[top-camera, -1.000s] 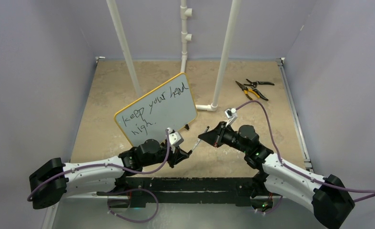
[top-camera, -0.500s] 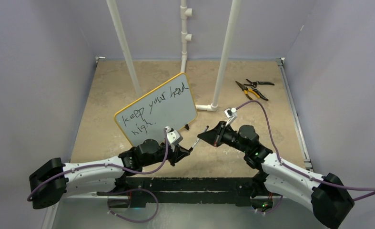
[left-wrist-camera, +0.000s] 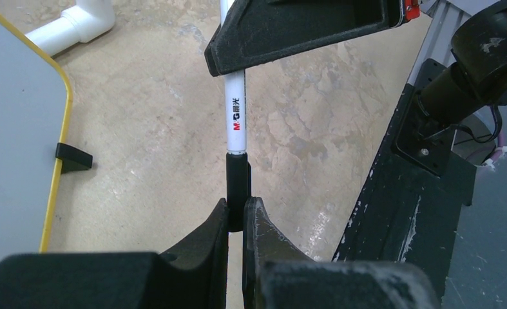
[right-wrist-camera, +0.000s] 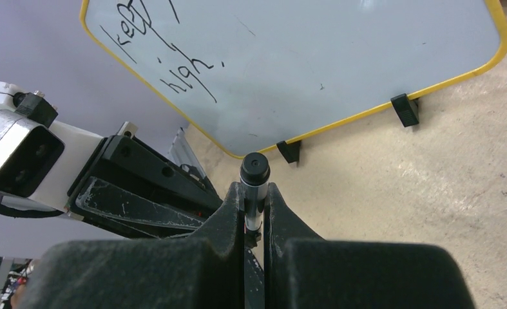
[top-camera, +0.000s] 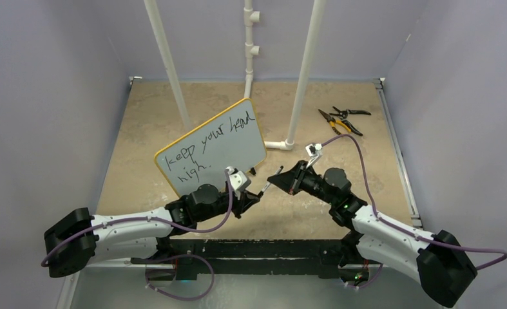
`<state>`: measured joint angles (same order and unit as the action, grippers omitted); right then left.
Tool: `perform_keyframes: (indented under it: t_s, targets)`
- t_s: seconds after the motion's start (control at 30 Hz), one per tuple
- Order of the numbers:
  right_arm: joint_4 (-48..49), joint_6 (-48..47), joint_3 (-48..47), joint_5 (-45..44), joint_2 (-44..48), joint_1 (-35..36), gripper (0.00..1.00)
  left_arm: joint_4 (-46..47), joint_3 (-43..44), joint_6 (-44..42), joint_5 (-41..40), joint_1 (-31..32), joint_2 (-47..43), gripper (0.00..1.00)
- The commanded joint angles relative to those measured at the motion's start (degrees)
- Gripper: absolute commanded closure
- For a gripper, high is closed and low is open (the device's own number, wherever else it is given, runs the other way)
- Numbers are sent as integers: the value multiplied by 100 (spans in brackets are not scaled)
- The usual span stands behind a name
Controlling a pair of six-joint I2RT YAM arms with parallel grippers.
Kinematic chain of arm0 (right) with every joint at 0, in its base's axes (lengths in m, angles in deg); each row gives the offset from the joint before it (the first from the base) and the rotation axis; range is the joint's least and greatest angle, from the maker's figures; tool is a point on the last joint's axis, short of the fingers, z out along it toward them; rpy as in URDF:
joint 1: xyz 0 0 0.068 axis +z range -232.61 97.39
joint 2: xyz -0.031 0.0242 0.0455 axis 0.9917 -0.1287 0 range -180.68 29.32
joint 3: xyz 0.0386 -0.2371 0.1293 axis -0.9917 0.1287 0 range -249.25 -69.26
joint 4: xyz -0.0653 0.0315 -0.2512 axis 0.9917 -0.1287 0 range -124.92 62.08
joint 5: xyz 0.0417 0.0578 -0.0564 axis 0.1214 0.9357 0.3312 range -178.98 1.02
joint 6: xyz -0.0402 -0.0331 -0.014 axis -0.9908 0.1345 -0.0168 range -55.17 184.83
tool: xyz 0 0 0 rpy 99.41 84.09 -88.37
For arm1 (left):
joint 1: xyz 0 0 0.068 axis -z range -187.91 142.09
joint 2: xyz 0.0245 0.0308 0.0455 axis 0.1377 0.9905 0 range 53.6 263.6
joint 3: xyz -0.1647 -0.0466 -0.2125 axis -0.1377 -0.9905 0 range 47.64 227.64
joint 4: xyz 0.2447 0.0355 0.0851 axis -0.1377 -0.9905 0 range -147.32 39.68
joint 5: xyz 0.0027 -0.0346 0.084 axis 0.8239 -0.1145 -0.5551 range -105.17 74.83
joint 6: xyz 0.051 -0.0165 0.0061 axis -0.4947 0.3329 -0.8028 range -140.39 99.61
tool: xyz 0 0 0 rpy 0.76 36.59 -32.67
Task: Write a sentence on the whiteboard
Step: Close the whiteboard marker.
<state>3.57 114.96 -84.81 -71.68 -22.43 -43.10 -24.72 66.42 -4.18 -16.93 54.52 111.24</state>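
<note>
The whiteboard [top-camera: 234, 138], yellow-framed on black feet, stands tilted at mid-table with the sentence [top-camera: 207, 149] "keep your head high" in black. Just in front of it the two grippers meet tip to tip. My right gripper [right-wrist-camera: 255, 191] is shut on the white barrel of a marker [left-wrist-camera: 236, 109]. My left gripper [left-wrist-camera: 238, 206] is shut on the marker's black cap [left-wrist-camera: 238, 183], which sits in line against the barrel's end. In the top view the left gripper [top-camera: 256, 195] and right gripper [top-camera: 277, 178] are joined by the marker [top-camera: 265, 187]. The board's lower edge [right-wrist-camera: 341, 116] shows beyond the marker.
White PVC pipes [top-camera: 300, 77] rise behind the board, with an elbow on the floor [top-camera: 277, 145]. Pliers and cutters [top-camera: 342, 120] lie at the back right. The black base rail [top-camera: 257, 248] runs along the near edge. Grey walls close in both sides.
My left gripper has risen and moved toward the back, closer to the right gripper, and the cap still meets the marker's end. The right gripper has barely moved.
</note>
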Motion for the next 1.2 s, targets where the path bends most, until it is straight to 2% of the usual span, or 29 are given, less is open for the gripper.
perform_keyframes:
  t_s: [0.0,0.23,0.37,0.4,0.47,0.53,0.67,0.7,0.77,0.93,1.17]
  targets:
    - [-46,48,122,485,-110,92,100,784,596,-307,-170,-10,-34,100]
    - [-57,151,131,486,-49,92,100,41,1090,-347,145,-80,31,100]
    - [-68,227,136,491,70,92,100,-1057,1463,-238,450,-100,-94,99]
    - [-80,260,144,512,101,92,100,-1354,1523,-214,491,-100,-129,96]
    - [-81,338,178,528,168,91,100,-1886,1654,-169,631,-100,-214,84]
    - [-83,382,190,501,235,92,100,-2288,1721,-89,737,-100,-340,68]
    - [-39,410,201,459,292,93,100,-2809,1734,39,880,-100,-569,51]
    - [-14,414,202,459,284,92,100,-2861,1727,69,883,-100,-586,41]
    - [41,426,195,462,279,92,100,-2993,1751,150,902,-100,-513,31]
    - [60,433,154,416,398,91,100,-3246,1807,348,1127,-100,-149,18]
    - [95,362,114,384,408,92,100,-2789,1587,535,1251,-100,73,15]
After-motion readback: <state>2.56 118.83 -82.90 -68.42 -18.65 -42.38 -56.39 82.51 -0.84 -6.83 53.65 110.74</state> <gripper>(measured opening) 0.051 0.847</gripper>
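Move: The left fingers already hold the marker's black cap, its middle barely 1 cm ahead of that hand point. The right hand holds the white barrel some 5 cm farther out, 4 cm to the right and 4 cm higher. The whiteboard's middle lies about 15 cm ahead, 16 cm left and 7 cm below the left hand. From the right hand, the cap is about 4 cm back, 4 cm left and 4 cm below. The left hand keeps its pinch on the marker's cap while creeping slightly forward, then spreads its fingers wide and lets go. It lifts about 5 cm, then sinks most of that again, drawing back some 3 cm overall as the wrist tips roughly 15 degrees. The right hand still grips the barrel and eases back about 2 cm. ##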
